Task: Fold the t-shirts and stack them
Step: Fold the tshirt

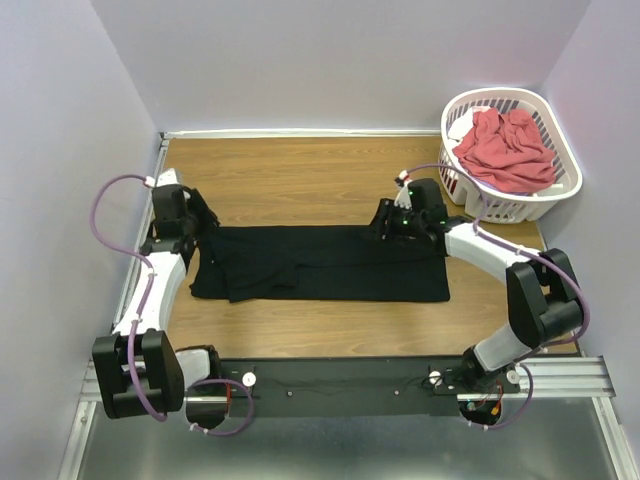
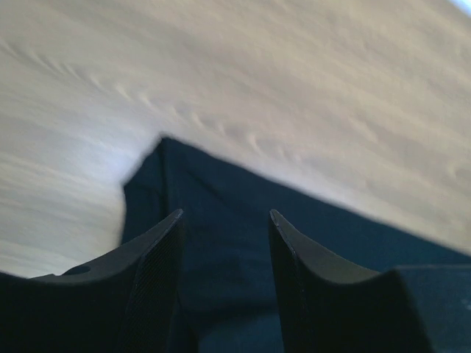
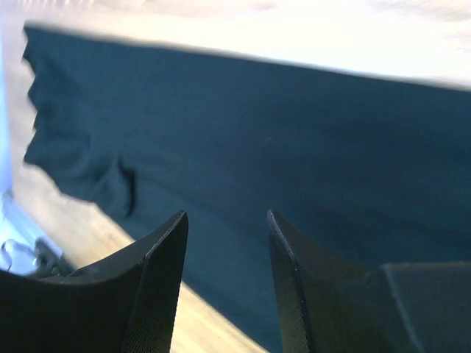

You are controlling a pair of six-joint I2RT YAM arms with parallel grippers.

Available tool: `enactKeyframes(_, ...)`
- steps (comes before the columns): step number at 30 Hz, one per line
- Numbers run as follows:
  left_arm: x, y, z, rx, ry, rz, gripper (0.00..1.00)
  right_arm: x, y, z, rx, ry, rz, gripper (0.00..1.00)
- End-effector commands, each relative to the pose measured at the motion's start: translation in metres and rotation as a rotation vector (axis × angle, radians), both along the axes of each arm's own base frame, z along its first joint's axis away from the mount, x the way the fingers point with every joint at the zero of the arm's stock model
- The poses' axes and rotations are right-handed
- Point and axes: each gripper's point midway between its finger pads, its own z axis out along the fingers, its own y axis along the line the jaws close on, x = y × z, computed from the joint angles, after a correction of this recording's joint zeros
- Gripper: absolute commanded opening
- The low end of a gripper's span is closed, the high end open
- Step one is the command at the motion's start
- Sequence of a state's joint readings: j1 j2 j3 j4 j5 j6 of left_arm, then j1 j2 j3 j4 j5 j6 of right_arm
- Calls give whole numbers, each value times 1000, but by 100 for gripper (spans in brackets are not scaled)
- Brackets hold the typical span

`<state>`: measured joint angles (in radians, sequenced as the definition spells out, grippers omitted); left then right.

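A black t-shirt [image 1: 320,263] lies flat on the wooden table [image 1: 300,180] as a long folded strip. My left gripper [image 1: 205,222] hovers at the strip's far left corner, open, with black cloth [image 2: 243,243] showing between its fingers and nothing held. My right gripper [image 1: 385,222] is over the far edge toward the right end, also open above the black t-shirt [image 3: 294,147]. A coral-red t-shirt [image 1: 508,150] is crumpled in the basket.
The white slotted laundry basket [image 1: 560,185] stands at the back right corner. Purple walls close in the table on three sides. A metal rail [image 1: 560,378] with the arm bases runs along the near edge.
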<state>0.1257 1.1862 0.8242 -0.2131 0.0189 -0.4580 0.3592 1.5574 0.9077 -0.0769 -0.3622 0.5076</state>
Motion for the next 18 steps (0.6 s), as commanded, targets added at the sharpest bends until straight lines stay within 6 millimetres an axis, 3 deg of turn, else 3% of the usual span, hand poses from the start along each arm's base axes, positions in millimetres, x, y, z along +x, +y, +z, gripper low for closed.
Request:
enactKeyframes(1,-29,-32,-36,-83,97,-81,57,-9,23,-15,35,65,26,53)
enactKeyframes(6,-44,-40,-40,-104,89,-109,57,1,21,-50,-2,96,-7,52)
enactKeyframes(9,-38,-40,-47,-94,106,-123,57,15,25,-64,-22,99,-1,51)
enactKeyframes(13,-14,-40,-54,-92,125,-134,57,33,23,-72,-73,68,-14,51)
enactKeyframes(14,-9,-41,-68,-100,165,-134,56,40,22,-72,-83,56,-17,51)
enactKeyframes(17,15,-40,-71,-115,166,-134,55,52,15,-86,-133,48,-25,51)
enactKeyframes(18,21,-41,-85,-128,204,-134,54,62,12,-85,-140,33,-39,51)
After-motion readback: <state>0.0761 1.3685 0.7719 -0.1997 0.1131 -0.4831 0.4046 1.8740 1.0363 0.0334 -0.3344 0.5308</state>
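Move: The folded black t-shirt's far edge lies about 4 cm ahead of my right hand, 7 cm down. The shirt's middle is roughly 6 cm back and 15 cm left. The laundry basket stands some 35 cm right and 15 cm ahead. From my left hand, the shirt's far-left corner is about 3 cm ahead, 2 cm left and 13 cm below; the folded sleeve flap is around 9 cm back and 11 cm right. With open fingers I lower my right hand about 6.5 cm onto the shirt just behind its far edge, edging left, then slide some 3 to 4 cm forward at that height, pushing the cloth along. My left hand, also open, sinks nearly 8 cm towards the shirt's left end, drifting right; it swings back some 4 cm, then mostly forward again, fingers tipping down a little over 10 degrees. ##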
